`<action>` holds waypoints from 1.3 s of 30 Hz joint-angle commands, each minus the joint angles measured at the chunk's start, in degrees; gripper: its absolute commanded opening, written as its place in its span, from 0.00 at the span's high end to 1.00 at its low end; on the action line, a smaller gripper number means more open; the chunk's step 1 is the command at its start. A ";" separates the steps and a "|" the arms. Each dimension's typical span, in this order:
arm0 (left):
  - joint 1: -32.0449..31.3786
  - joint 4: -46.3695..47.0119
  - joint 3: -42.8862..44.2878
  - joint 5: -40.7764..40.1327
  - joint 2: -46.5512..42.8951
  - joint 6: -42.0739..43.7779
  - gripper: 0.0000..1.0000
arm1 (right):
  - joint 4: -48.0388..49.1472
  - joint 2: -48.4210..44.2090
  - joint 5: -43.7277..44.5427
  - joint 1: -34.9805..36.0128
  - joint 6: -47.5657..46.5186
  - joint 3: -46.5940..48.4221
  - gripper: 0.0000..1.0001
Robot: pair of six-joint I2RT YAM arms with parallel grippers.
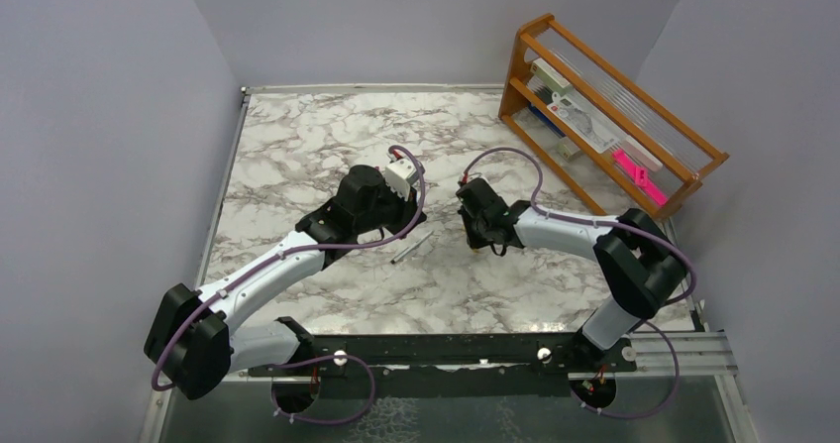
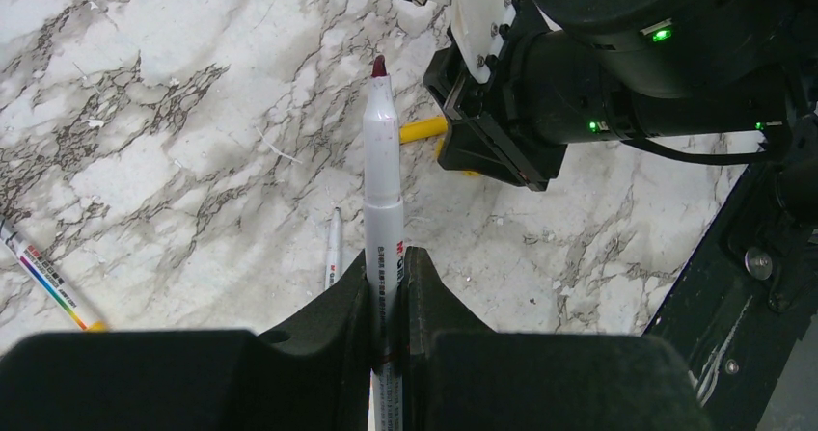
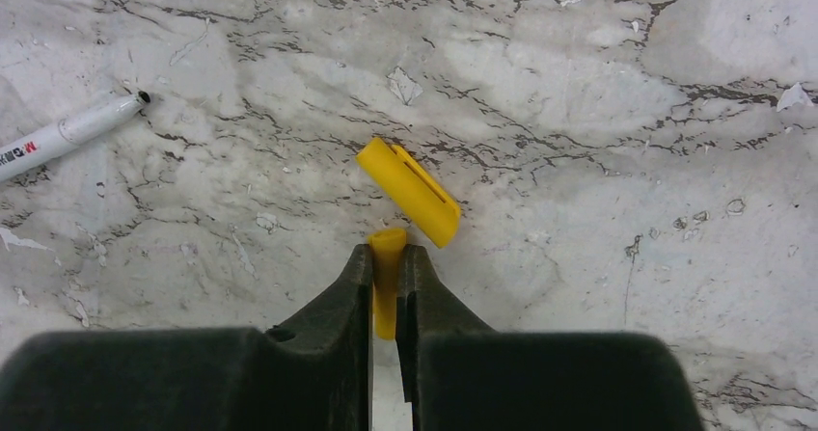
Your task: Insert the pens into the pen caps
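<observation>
My left gripper is shut on a silver-grey pen, whose dark red tip points past the right gripper's black body. My right gripper is shut on a yellow pen cap, its open end poking past the fingertips. That cap shows just right of the held pen's tip in the left wrist view. A second yellow cap lies on the marble right in front of the right fingertips. A loose pen lies between the arms.
Another pen with a rainbow label lies at the left of the left wrist view. A wooden rack holding a flat pink object stands at the back right. Grey walls close in the marble table.
</observation>
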 commanded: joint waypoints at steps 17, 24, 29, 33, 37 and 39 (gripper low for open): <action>-4.02 36.55 -15.11 3.56 -10.19 -21.72 1.00 | 10.60 -29.77 -4.07 -0.11 6.81 -3.94 0.99; -8.50 45.75 -18.28 0.98 -9.92 -27.29 1.00 | 23.96 -36.80 -10.11 -0.12 13.43 -7.94 0.99; -9.53 52.16 -19.78 0.30 -8.45 -30.39 1.00 | 33.12 -40.12 -10.21 -0.11 13.22 -11.40 0.99; -10.29 54.17 -19.43 0.31 -6.93 -31.22 1.00 | 35.70 -41.63 -10.87 -0.16 12.51 -11.38 0.99; -11.38 55.62 -18.80 0.51 -4.56 -31.62 1.00 | 37.92 -41.98 -11.98 -0.12 12.39 -10.97 0.99; -12.32 55.83 -18.29 0.35 -3.24 -31.28 1.00 | 38.95 -42.08 -12.62 -0.12 12.37 -10.88 0.99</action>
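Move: The yellow cap, already pinched in the right hand, is about 1 cm ahead of the left hand, 15 cm to its right and 16 cm below. From the right hand, the left hand's upright pen is some 14 cm left, 17 cm above and 1 cm back. The second yellow cap lies about 4 cm ahead of the right hand and 1 cm right, 1 cm lower; the black-tipped pen lies 15 cm left and 2 cm ahead, also 1 cm lower. Right lifts its cap nearly 30 cm, tipping up; left rises 9 cm, back and right, bringing the pen closer. ##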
